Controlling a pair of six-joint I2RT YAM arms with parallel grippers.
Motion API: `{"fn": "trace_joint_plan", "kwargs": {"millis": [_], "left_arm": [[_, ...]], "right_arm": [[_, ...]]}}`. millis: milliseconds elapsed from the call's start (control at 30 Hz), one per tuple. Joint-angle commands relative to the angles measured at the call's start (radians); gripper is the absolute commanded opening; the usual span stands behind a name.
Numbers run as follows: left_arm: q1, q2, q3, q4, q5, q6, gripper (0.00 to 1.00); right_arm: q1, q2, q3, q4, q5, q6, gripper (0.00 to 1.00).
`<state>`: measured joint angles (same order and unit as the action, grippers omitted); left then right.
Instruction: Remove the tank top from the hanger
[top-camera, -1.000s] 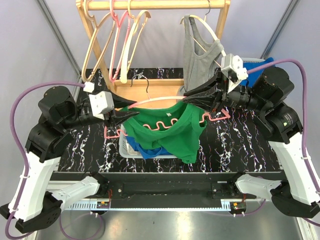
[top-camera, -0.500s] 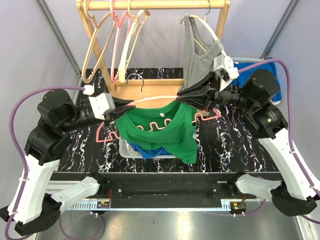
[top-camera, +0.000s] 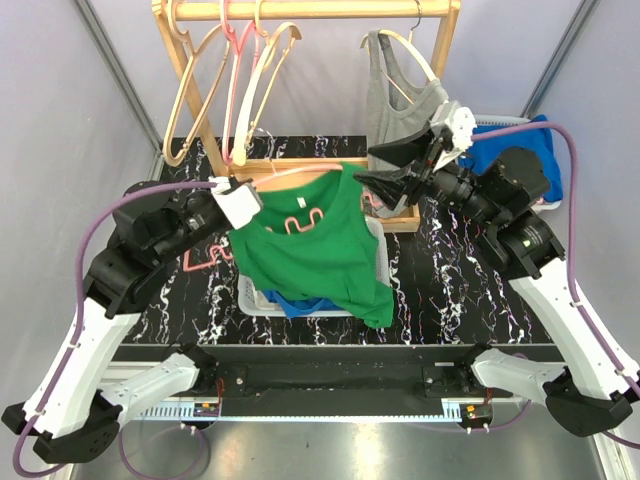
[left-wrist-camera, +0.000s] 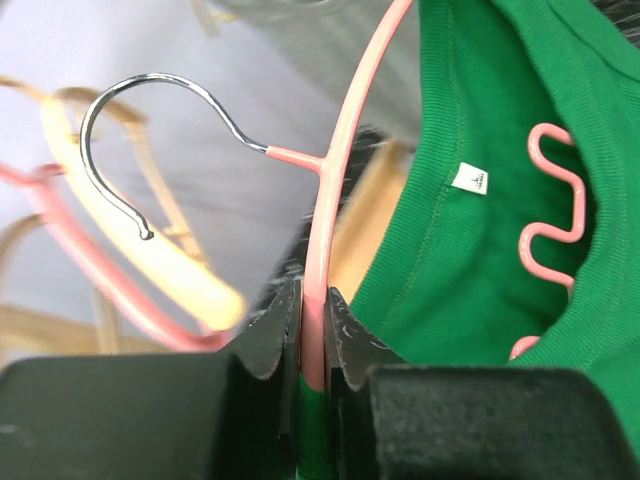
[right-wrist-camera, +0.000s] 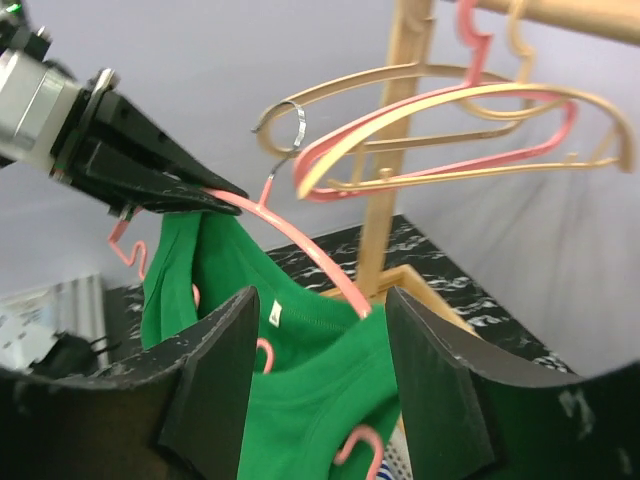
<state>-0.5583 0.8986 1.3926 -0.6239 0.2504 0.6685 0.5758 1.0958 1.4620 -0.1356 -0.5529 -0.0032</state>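
Observation:
The green tank top (top-camera: 315, 255) hangs on a pink hanger (top-camera: 290, 172), tilted and draping over a white basket (top-camera: 250, 297). My left gripper (top-camera: 240, 196) is shut on the hanger's upper bar (left-wrist-camera: 330, 200), just below its metal hook (left-wrist-camera: 150, 120); the top's collar (left-wrist-camera: 470, 230) lies right beside the jaws. My right gripper (top-camera: 363, 165) stands open at the hanger's right end with nothing gripped. In the right wrist view its fingers (right-wrist-camera: 215, 385) straddle the green cloth (right-wrist-camera: 300, 400) and the pink bar (right-wrist-camera: 310, 255) without touching them.
A wooden rack (top-camera: 310, 10) at the back carries several empty hangers (top-camera: 235, 80) and a grey tank top (top-camera: 400, 105). Blue cloth (top-camera: 510, 150) lies at the back right. Blue fabric (top-camera: 295, 303) shows in the basket. The tabletop is black marble (top-camera: 450, 290).
The right gripper let go of the hanger's right end and opened. The left gripper swung down and back toward the rack with the hanger, and the green top now hangs lower.

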Motion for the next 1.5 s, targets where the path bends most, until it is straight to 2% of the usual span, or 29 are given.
{"fn": "trace_joint_plan", "kwargs": {"millis": [0, 167, 367, 633, 1133, 1467], "left_arm": [[-0.012, -0.02, -0.027, 0.298, -0.23, 0.187, 0.0], [-0.034, -0.062, -0.101, 0.397, -0.232, 0.342, 0.0], [-0.084, -0.122, -0.196, 0.452, -0.203, 0.433, 0.0], [-0.098, -0.116, -0.188, 0.481, -0.246, 0.436, 0.0], [-0.104, -0.127, -0.221, 0.481, -0.273, 0.436, 0.0], [-0.106, -0.139, -0.224, 0.481, -0.267, 0.424, 0.0]], "right_arm": [[0.002, -0.053, 0.017, 0.07, 0.211, -0.017, 0.62], [0.001, -0.039, 0.012, 0.062, 0.283, 0.048, 0.61], [0.002, 0.047, 0.031, 0.041, 0.289, 0.137, 0.62], [0.007, 0.125, 0.034, 0.024, 0.357, 0.2, 0.6], [0.016, 0.154, -0.017, 0.166, 0.265, 0.364, 0.59], [0.015, 0.164, -0.029, 0.16, 0.289, 0.35, 0.59]]}}
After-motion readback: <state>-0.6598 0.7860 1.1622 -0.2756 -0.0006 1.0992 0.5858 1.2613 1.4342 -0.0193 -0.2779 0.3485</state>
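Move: My left hand still grips the pink hanger with the green tank top on it. The shoulder strap on the hanger's right arm is about 5 cm left of my open right hand, roughly 3 cm ahead and a touch lower; from my left hand it is some 17 cm right and 2 cm ahead, about level. The grey tank top hangs some 12 cm ahead and 8 cm right of my right hand; the empty hangers are about 14 cm ahead and 5 cm left of my left hand. Keeping my right fingers open, I swing that hand about 3 cm right and up, then forward and down past its starting height and back left, ending about 8 cm farther forward and 4 cm lower, with the tips dipped, around the tank top's right strap. My left hand keeps the hanger pinched, tips its fingers up nearly 30 degrees and rises about 3 cm. ##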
